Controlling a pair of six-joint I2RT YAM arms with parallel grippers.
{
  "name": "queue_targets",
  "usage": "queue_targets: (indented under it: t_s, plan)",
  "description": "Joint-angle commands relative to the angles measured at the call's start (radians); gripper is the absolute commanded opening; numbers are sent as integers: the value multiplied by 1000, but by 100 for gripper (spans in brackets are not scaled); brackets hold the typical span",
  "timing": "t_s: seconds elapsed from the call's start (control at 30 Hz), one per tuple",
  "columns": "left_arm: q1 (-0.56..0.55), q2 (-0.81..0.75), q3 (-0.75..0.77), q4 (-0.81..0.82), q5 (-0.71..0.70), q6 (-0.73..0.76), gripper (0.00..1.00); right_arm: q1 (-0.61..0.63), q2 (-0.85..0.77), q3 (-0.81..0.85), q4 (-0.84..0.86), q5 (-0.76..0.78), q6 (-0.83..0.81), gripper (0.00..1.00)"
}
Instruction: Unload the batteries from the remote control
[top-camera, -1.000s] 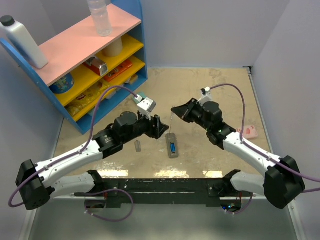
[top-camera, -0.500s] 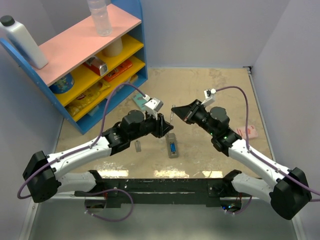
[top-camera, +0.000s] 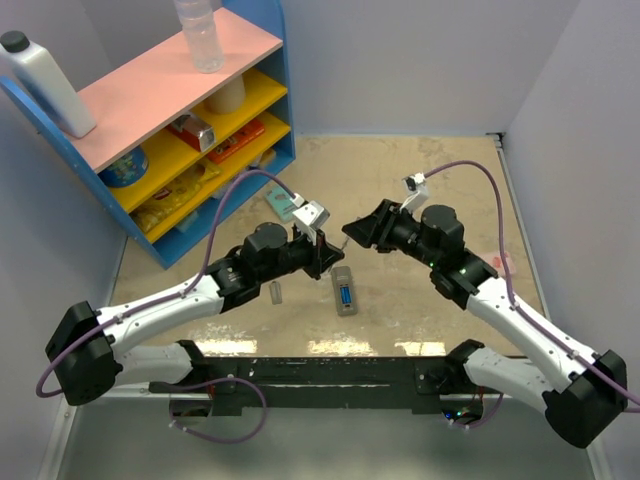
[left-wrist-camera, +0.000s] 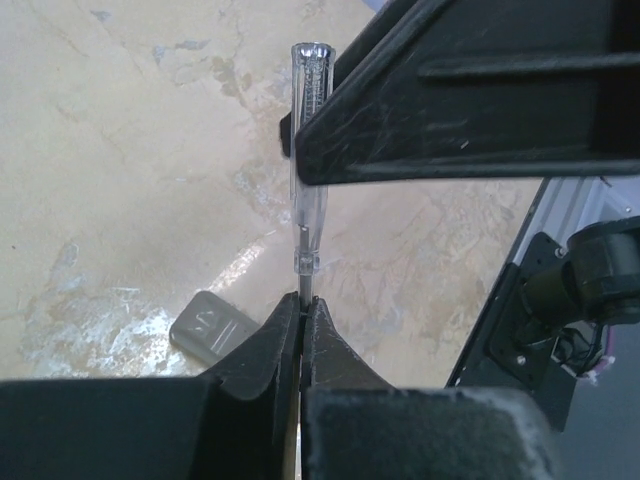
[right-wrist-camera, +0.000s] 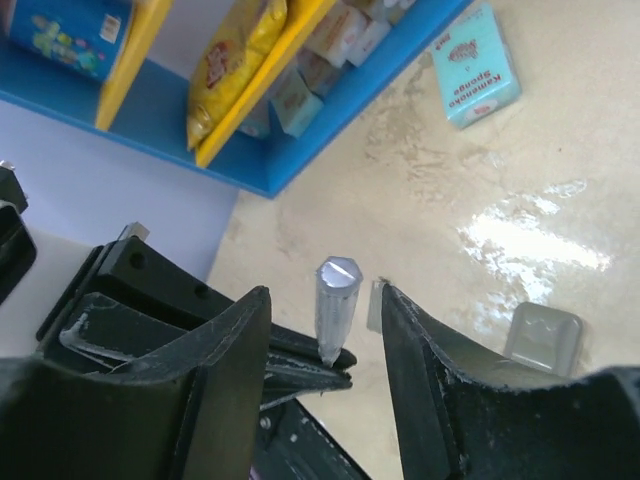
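Note:
The remote control (top-camera: 345, 292) lies on the table between the arms, its compartment open, with the blue batteries (top-camera: 346, 298) showing inside. Above it, a thin clear-handled screwdriver (left-wrist-camera: 308, 130) is held in the air. My left gripper (left-wrist-camera: 302, 305) is shut on its metal shaft. My right gripper (right-wrist-camera: 323, 290) stands open around the clear handle (right-wrist-camera: 335, 298), with a gap on each side. In the top view the left gripper (top-camera: 333, 251) and the right gripper (top-camera: 354, 233) meet tip to tip.
A small grey cover (top-camera: 276, 291) lies left of the remote. A teal flat box (top-camera: 285, 203) sits by the blue and yellow shelf (top-camera: 150, 110) at the back left. A pink packet (top-camera: 500, 263) lies at the right.
My left gripper has moved right and shut on the screwdriver's shaft. My right gripper, which was shut on the handle, has opened and let it go.

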Motion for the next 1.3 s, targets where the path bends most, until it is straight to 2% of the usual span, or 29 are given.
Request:
queue_targets:
  t_s: [0.0, 0.23, 0.63, 1.07, 1.13, 1.17, 1.2, 1.27]
  plan:
    - [-7, -35, -42, 70, -11, 95, 0, 1, 5, 131, -212, -41, -104, 52]
    - [-9, -27, -68, 62, -37, 120, 0, 1, 68, 227, -311, -35, -149, 40]
    - [-12, -40, -96, 83, -37, 132, 0, -1, 122, 270, -367, 4, -184, 40]
    - [-13, -33, -115, 123, -11, 130, 0, -1, 175, 264, -301, -59, -177, 37]
    - [-13, -35, -118, 126, -14, 130, 0, 1, 175, 252, -292, -67, -183, 30]
    - [-13, -35, -118, 126, -15, 130, 0, 1, 171, 247, -288, -68, -184, 25]
    - [-13, -33, -118, 125, -18, 129, 0, 1, 168, 243, -282, -71, -189, 14]
    - [-13, -35, -118, 122, -38, 123, 0, -1, 157, 227, -275, -82, -203, 5]
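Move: The upright screwdriver's clear handle stands almost between your open right fingers, about 1 cm to the left of the hand point. From your left hand, which holds the shaft, the handle is roughly 4 cm ahead, 5 cm right and 4 cm up. The remote control lies about 2 cm ahead of the right hand, 3 cm to its right and some 22 cm below. The battery cover is level with the remote, about 18 cm to its left. Keep the left fingers shut on the screwdriver's shaft and lower that hand about 4 cm, easing a little left. Bring the right gripper down net 3 cm after a slight rise, tipping its fingers some 15 degrees further down, then close them late to pinch the end of the handle. ##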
